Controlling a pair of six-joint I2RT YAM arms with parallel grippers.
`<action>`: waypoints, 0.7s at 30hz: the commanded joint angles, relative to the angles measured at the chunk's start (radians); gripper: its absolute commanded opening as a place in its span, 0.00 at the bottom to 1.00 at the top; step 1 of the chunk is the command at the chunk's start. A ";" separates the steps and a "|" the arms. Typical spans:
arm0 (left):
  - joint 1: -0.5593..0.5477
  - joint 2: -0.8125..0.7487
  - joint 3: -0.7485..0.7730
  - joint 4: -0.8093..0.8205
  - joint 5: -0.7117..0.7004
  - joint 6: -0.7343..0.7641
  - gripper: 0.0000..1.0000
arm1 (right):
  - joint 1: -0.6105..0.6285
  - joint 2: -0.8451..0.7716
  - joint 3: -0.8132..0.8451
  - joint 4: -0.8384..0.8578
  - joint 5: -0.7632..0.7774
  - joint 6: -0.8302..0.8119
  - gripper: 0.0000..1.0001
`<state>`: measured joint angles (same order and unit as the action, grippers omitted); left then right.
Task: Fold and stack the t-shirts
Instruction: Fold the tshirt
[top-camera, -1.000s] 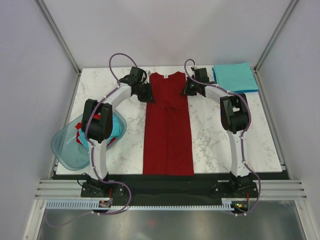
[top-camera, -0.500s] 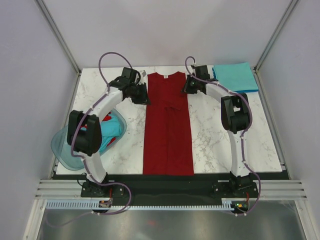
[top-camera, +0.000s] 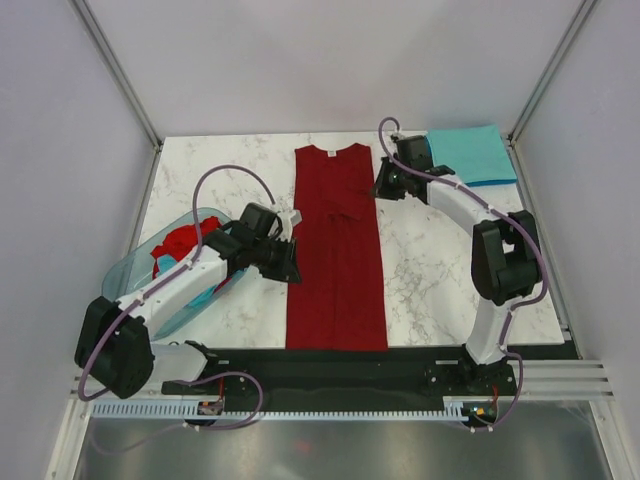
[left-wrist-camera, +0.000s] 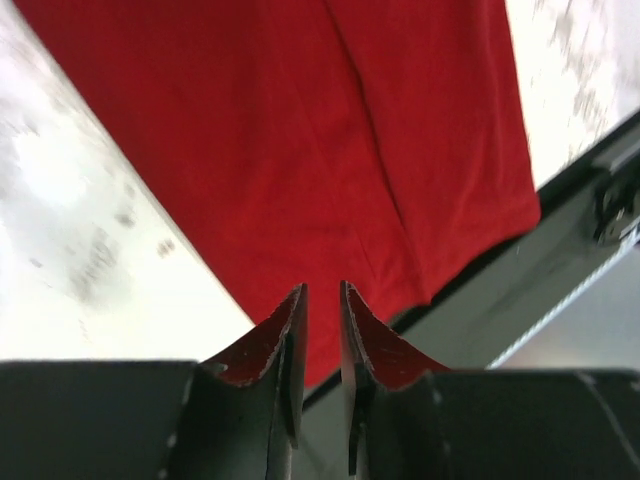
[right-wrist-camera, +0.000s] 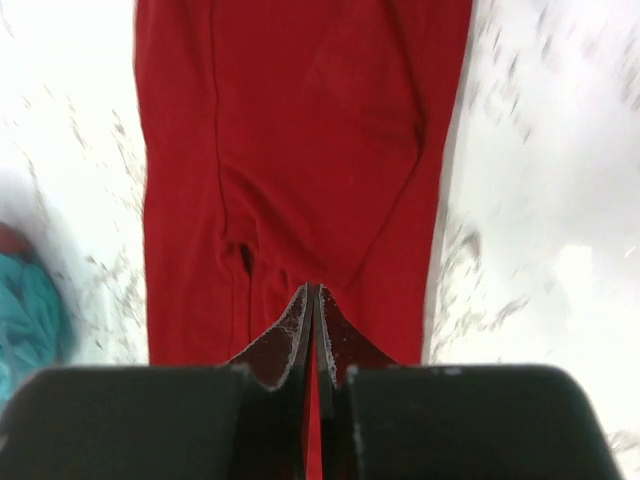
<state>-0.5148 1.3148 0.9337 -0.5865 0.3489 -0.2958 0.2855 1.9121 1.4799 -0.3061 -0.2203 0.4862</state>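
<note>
A dark red t-shirt (top-camera: 335, 250) lies flat down the middle of the table, folded lengthwise into a long narrow strip with its collar at the far end. My left gripper (top-camera: 292, 262) hovers at the strip's left edge, about halfway down. In the left wrist view the left gripper (left-wrist-camera: 322, 290) stands slightly open with nothing in the gap, and the red cloth (left-wrist-camera: 300, 130) lies ahead. My right gripper (top-camera: 380, 185) sits beside the strip's far right edge. Seen from the right wrist, that gripper (right-wrist-camera: 315, 288) is shut and empty above the red shirt (right-wrist-camera: 300, 130). A folded teal t-shirt (top-camera: 470, 155) rests at the back right corner.
A translucent blue-green basin (top-camera: 130, 285) hangs over the table's left edge, holding a crumpled red shirt (top-camera: 178, 240) and a teal one (top-camera: 165, 268). The black front rail (top-camera: 335, 360) runs just beyond the strip's near hem. Bare marble lies either side of the strip.
My left arm swung from the shirt's far left shoulder back toward the near side, stopping at the strip's left edge. My right gripper drew slightly off the far right shoulder.
</note>
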 joint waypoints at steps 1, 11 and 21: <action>-0.065 -0.098 -0.097 0.020 -0.013 -0.055 0.27 | 0.078 -0.062 -0.096 -0.041 0.084 0.025 0.07; -0.076 -0.040 -0.283 0.139 -0.014 -0.114 0.26 | 0.158 -0.041 -0.260 0.160 0.093 0.046 0.08; -0.076 0.127 -0.236 0.221 -0.013 -0.197 0.26 | 0.158 0.109 -0.184 0.186 0.159 0.025 0.07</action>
<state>-0.5907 1.4052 0.6567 -0.4763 0.3405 -0.3931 0.4423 1.9793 1.2411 -0.1577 -0.1081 0.5228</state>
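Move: Behind the left hand by roughly 13 cm, 2 cm to its left and 11 cm below, lies the left hem corner of the t-shirt. The right hem corner is level with that corner, some 26 cm to its right; the basket stands about 4 cm ahead and 31 cm left of the left hand. From the right hand, the folded sleeve tip is about 5 cm back, 5 cm left and 11 cm down; the collar lies 12 cm ahead and 12 cm left. Sinking some 10 cm each, both hands close on the t-shirt. The left first swings back about 7 cm, then drops towards the left hem corner, its slightly open fingers tipping steeper by about 15 degrees. The right, fingers still shut, sweeps back, down and a little left towards the folded sleeve tip, then edges a couple of centimetres forward while still sinking. Contact can't be made out for either. ##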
